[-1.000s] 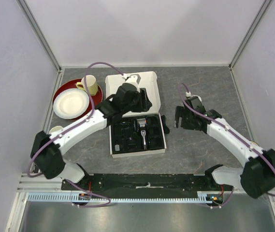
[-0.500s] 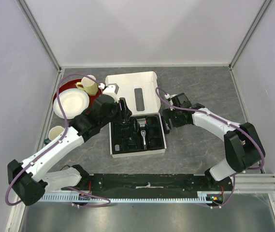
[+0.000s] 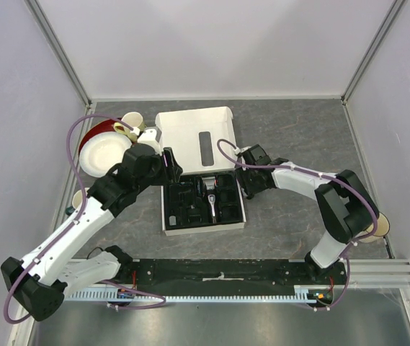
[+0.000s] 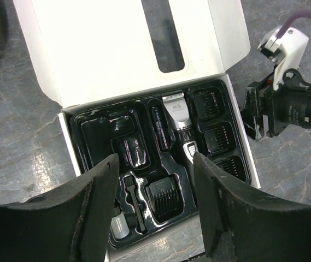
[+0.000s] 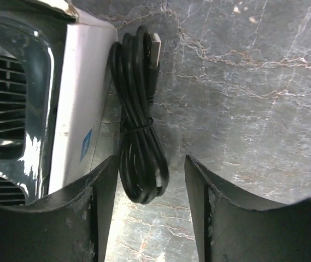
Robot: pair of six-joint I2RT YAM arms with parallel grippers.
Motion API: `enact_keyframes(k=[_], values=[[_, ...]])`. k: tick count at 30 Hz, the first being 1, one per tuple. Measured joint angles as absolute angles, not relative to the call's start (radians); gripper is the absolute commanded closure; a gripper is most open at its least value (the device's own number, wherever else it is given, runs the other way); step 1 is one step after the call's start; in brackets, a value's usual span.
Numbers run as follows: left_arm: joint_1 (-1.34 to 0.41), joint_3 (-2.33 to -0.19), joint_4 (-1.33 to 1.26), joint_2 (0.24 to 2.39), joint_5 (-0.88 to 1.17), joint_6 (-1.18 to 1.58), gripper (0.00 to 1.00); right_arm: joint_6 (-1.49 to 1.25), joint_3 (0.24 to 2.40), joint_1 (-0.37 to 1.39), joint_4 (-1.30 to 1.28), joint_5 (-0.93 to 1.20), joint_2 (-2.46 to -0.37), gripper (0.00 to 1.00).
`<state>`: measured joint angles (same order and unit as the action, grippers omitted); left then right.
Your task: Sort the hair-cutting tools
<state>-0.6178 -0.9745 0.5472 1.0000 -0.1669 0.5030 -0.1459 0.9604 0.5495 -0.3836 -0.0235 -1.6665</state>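
The black-and-silver clipper (image 4: 178,117) lies in the black tray of the open white box (image 3: 167,225). Comb attachments (image 4: 208,102) fill the pockets around it, and the thin brush (image 4: 133,199) lies at the tray's front left. The coiled black cord (image 5: 139,125) lies on the table against the box's right wall. My left gripper (image 4: 154,164) is open and empty, held above the tray. In the top view it (image 3: 168,164) is at the tray's back left corner. My right gripper (image 5: 151,164) is open, its fingers either side of the cord's near end. In the top view it (image 3: 250,182) is by the box's right side.
The box's white lid (image 3: 190,133) lies flat behind the tray. A red plate (image 3: 88,138) with a white bowl (image 3: 106,153) and a yellow cup (image 3: 131,121) are at back left. One cup (image 3: 77,198) sits at the left edge, another (image 3: 382,225) at the right.
My left gripper has pulled back from over the lid to the tray's back left corner. My right gripper has moved left to the box's right side, over the cord.
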Motion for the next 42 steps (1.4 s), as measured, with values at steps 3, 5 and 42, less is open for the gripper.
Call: enact_keyframes(k=[3,5,42], values=[[-0.604,-0.974,0.555,0.982,-0.167,0.495,0.36,-0.158,0.963,0.562,-0.377,-0.044,-1.688,0.62],[-0.595,-0.974,0.561,0.977,-0.167,0.489,0.36,-0.172,0.966,0.568,-0.374,-0.059,-1.692,0.75],[-0.440,-0.905,0.680,0.845,-0.369,0.477,0.36,-0.440,1.446,1.069,-0.457,-0.258,-1.781,0.91]])
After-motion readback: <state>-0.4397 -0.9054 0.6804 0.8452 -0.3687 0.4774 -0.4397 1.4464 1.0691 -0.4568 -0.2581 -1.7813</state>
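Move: The black cable lies lengthwise away from the right hand, its near loop already between the open fingers; its middle is about 3 cm ahead, level sideways and 1 cm lower. The open box has its middle some 17 cm left and 4 cm back, the clipper in it 14 cm left and 3 cm back, its lid roughly 20 cm left and 19 cm ahead. From the left hand the cable is about 28 cm right, 6 cm ahead and 20 cm down. The cable's near loop gets pinched as the right fingers close; the hand then lifts it about 20 cm, tilting the fingertips outward, and carries it some 22 cm left over the box, drawing slightly back and sinking about 8 cm towards the tray at the end. The open left hand clears off left by 10 cm, away from the box, turning 20 degrees counter-clockwise. ##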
